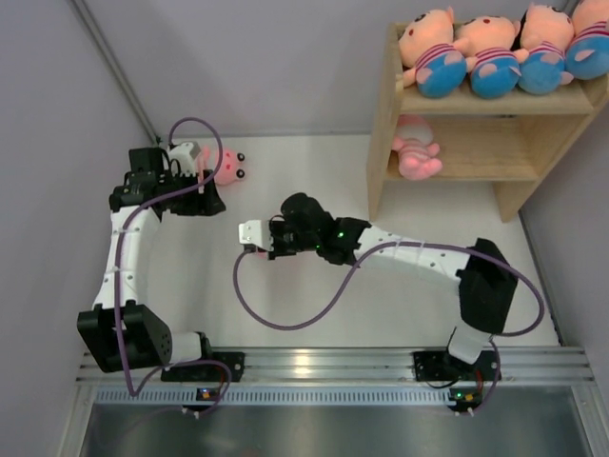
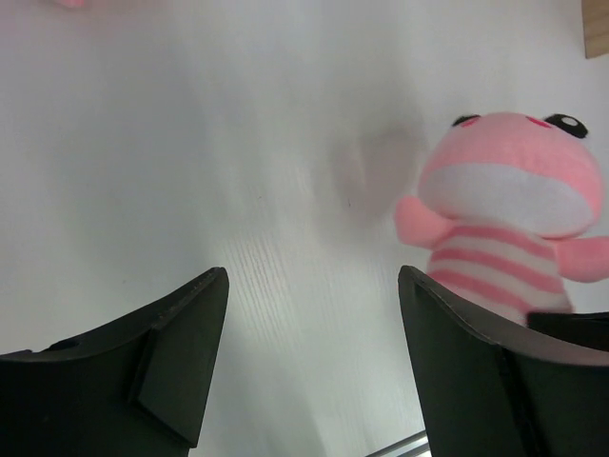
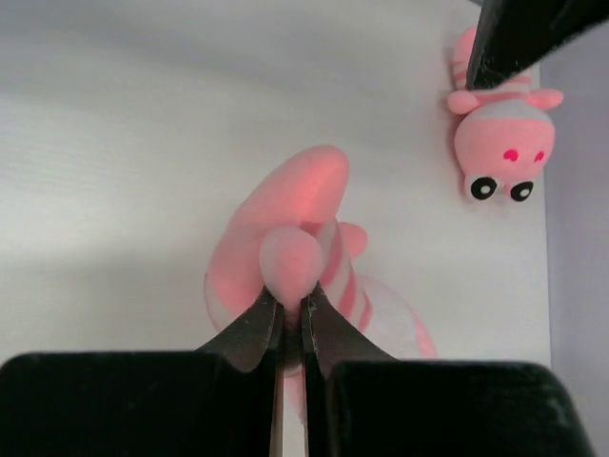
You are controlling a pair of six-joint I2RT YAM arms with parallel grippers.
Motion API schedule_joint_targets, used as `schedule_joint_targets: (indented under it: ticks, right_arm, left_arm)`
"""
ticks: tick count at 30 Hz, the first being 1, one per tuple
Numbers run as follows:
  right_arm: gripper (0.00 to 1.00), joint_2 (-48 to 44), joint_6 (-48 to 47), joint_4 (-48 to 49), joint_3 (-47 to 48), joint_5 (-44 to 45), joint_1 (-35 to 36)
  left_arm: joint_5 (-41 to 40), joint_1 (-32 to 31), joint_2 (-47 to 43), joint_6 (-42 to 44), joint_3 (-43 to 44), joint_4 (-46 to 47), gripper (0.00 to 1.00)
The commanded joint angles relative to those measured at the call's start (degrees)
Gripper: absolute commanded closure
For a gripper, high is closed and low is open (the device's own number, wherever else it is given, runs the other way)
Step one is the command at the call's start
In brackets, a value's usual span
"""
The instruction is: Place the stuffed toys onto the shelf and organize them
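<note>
A pink and white striped stuffed toy (image 3: 285, 238) lies on the white table, and my right gripper (image 3: 292, 295) is shut on one of its small limbs. From above, that gripper (image 1: 249, 236) covers nearly all of this toy. A second pink striped toy (image 2: 504, 209) lies at the far left (image 1: 228, 167). My left gripper (image 2: 314, 286) stands open just beside it with only bare table between its fingers. The wooden shelf (image 1: 383, 133) stands at the far right. Several peach-faced toys (image 1: 495, 52) sit on its top tier and one pink toy (image 1: 416, 154) lies on its lower tier.
Grey walls close in the table on the left and behind. Purple cables loop from both arms over the table (image 1: 285, 314). A metal rail (image 1: 324, 362) runs along the near edge with the arm bases on it.
</note>
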Motion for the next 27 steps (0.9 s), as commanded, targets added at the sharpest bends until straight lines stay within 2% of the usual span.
schedule_joint_targets:
  ticks: [1, 5, 6, 8, 10, 11, 12, 16, 21, 23, 27]
  right_arm:
    - [1.00, -9.76, 1.95, -15.72, 0.69, -10.69, -2.80]
    - [1.00, -18.72, -1.64, -34.52, 3.06, -19.66, -8.49]
    - [1.00, -19.70, -3.66, -42.57, 5.25, -20.11, -9.47]
    - [1.00, -19.98, -7.17, -52.18, 9.03, -20.73, -12.62]
    - [1.00, -17.36, -8.77, -67.34, 16.06, -21.87, -15.18]
    - [1.00, -16.64, -8.60, -70.13, 17.30, -20.92, -17.02]
    - [1.00, -16.72, -6.34, -70.24, 15.92, -15.51, -17.47]
    - [1.00, -21.80, -4.30, -71.64, 10.11, -8.87, -19.32]
    - [1.00, -33.14, -2.71, -67.96, 1.41, 0.79, -28.01]
    - [1.00, -38.68, -4.10, -66.91, 0.35, 1.15, -30.73]
    - [1.00, -45.19, -5.34, -60.50, -4.13, 14.40, -31.98]
  left_arm:
    - [3.26, 0.25, -0.18, 1.14, 2.80, -0.29, 0.22]
    - [5.55, 0.34, 0.44, 1.40, 2.80, -0.37, 0.22]
    - [5.81, 0.34, 0.87, 1.49, 3.06, -0.37, 0.22]
    - [6.95, 0.34, 0.96, 1.84, 3.33, -0.37, 0.22]
    - [7.66, 0.34, 0.88, 2.02, 3.59, -0.29, 0.22]
    - [7.92, 0.25, 1.05, 2.19, 3.68, -0.20, 0.22]
    - [8.10, 0.34, 1.66, 2.11, 3.94, -0.29, 0.22]
    - [7.57, 0.34, 3.07, 1.49, 5.52, -0.29, 0.22]
    - [7.22, 0.34, 5.18, 2.19, 8.42, -0.90, 0.22]
    - [7.57, 0.34, 6.93, 1.93, 9.56, -1.34, 0.22]
    - [7.93, 0.25, 8.96, 1.67, 11.06, -1.25, 0.22]
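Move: The pink toy already pinched in the right fingertips is bound for the clear part of the lower shelf, about 46 cm to that hand's right, 17 cm ahead and roughly level with it. The shelved pink toy sits at about the same depth and height, 35 cm right; the shelf's left panel has its front edge 28 cm right and 11 cm ahead. The last table toy lies about 16 cm ahead of the left hand, 3 cm left and 14 cm below. The pink toy is swept some 37 cm to the right, towards the shelf, still pinched by the right hand, which also draws back a little, rises, dips and rises again while its wrist turns clockwise, swinging the fingers round from pointing left to point more forward. The left hand, open and empty, first edges right and up, then about 3 cm forward towards the last table toy. ##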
